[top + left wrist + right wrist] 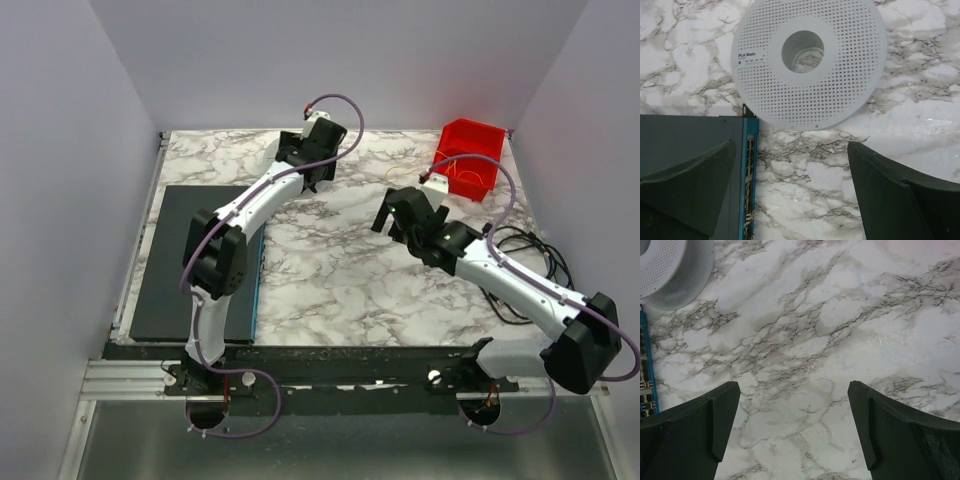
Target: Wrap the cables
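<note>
The cables are the black cords bunched at the right edge; thin orange-tan strands (452, 168) curl in and around the red bin (470, 152) at the back right; a fine loop trails toward the table's middle. Neither wrist view shows them. A white perforated spool (807, 60) lies flat on the marble just ahead of my left gripper (790, 150), which is open and empty. The spool's edge also shows in the right wrist view (670, 270), at the top left. My right gripper (792, 390) is open and empty over bare marble. In the top view the left gripper (316, 178) is at the back centre and the right gripper (398, 222) right of centre.
A dark, flat equipment case with a blue edge (749, 170) covers the table's left side. Thick black cords (530, 252) lie bunched at the right edge, behind the right arm. Purple hoses run along both arms.
</note>
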Controlling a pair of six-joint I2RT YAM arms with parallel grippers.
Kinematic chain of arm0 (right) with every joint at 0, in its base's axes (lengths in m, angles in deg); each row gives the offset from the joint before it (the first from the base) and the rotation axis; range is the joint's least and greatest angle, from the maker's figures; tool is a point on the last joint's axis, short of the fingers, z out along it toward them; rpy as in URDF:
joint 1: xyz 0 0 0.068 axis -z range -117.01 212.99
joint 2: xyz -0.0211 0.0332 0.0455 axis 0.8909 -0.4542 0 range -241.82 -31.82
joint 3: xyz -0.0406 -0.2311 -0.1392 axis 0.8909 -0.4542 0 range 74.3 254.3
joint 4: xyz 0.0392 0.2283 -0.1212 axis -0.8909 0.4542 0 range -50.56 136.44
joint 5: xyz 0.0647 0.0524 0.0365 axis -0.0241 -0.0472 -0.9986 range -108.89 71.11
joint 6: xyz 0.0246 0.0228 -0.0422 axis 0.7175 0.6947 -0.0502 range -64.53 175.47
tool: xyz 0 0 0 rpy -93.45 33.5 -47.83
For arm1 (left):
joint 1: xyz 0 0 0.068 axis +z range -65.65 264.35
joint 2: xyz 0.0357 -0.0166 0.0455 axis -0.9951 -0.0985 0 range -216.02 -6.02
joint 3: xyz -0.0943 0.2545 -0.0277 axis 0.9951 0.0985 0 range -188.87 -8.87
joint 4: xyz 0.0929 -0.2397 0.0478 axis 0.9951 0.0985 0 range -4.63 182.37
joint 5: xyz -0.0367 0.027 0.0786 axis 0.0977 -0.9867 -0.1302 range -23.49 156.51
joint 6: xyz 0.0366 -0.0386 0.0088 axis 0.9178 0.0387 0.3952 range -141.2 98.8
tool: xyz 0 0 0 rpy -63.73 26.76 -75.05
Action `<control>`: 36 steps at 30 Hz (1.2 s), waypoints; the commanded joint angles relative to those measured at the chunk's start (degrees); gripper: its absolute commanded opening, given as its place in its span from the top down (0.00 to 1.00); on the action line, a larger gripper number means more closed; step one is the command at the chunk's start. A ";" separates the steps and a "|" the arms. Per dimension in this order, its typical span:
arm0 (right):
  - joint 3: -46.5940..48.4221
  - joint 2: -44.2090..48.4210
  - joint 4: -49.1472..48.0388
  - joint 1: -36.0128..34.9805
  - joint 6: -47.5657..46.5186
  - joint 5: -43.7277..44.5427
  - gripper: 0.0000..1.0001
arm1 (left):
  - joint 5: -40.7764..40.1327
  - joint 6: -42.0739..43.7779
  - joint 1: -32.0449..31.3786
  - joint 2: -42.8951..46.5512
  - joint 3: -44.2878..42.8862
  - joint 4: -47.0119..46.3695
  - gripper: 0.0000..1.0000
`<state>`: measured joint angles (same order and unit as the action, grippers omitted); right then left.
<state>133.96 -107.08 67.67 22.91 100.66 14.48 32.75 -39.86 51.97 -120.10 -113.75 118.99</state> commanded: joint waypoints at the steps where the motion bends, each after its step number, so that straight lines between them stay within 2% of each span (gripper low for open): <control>1: 0.11 4.74 3.79 0.36 1.11 3.67 0.00 | -1.19 4.44 -1.76 -6.07 -8.83 2.82 0.05; 8: 0.99 9.94 5.69 0.44 1.09 2.01 0.00 | -0.21 5.05 -1.81 -19.51 -24.55 10.67 0.05; 12: 1.52 11.71 4.27 0.49 0.28 0.76 0.00 | 0.39 4.77 -1.55 -23.21 -28.01 11.33 0.04; 23: 2.13 11.07 2.66 0.44 0.67 -3.21 0.00 | -1.82 8.16 -0.97 -28.05 -31.35 12.09 0.03; 36: 2.91 9.70 2.10 0.44 -0.88 -4.66 0.00 | -12.61 24.08 -0.93 -32.22 -29.28 5.65 0.05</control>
<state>134.88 -96.68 70.40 23.09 100.72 10.37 26.30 -22.81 51.05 -149.96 -143.32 128.06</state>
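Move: The grey filament spool lies flat, its middle about 12 cm ahead of the open left gripper, some 2 cm to its left and roughly 13 cm below. The big blue-edged box lies flat behind and left of the spool, its middle some 16 cm back and 29 cm left of the left hand, about 15 cm below. From the right hand the spool is about 22 cm ahead, 24 cm left and 12 cm below. Swing the open left gripper about 5 cm forward and as far right, sinking slightly, then drop it beside the spool's near right rim. Slow down and roll its left side up, some 20 degrees in all, easing 2–3 cm back left so the right finger slips under the top flange, jaws still wide. Meanwhile raise the empty right hand about 5 cm. ##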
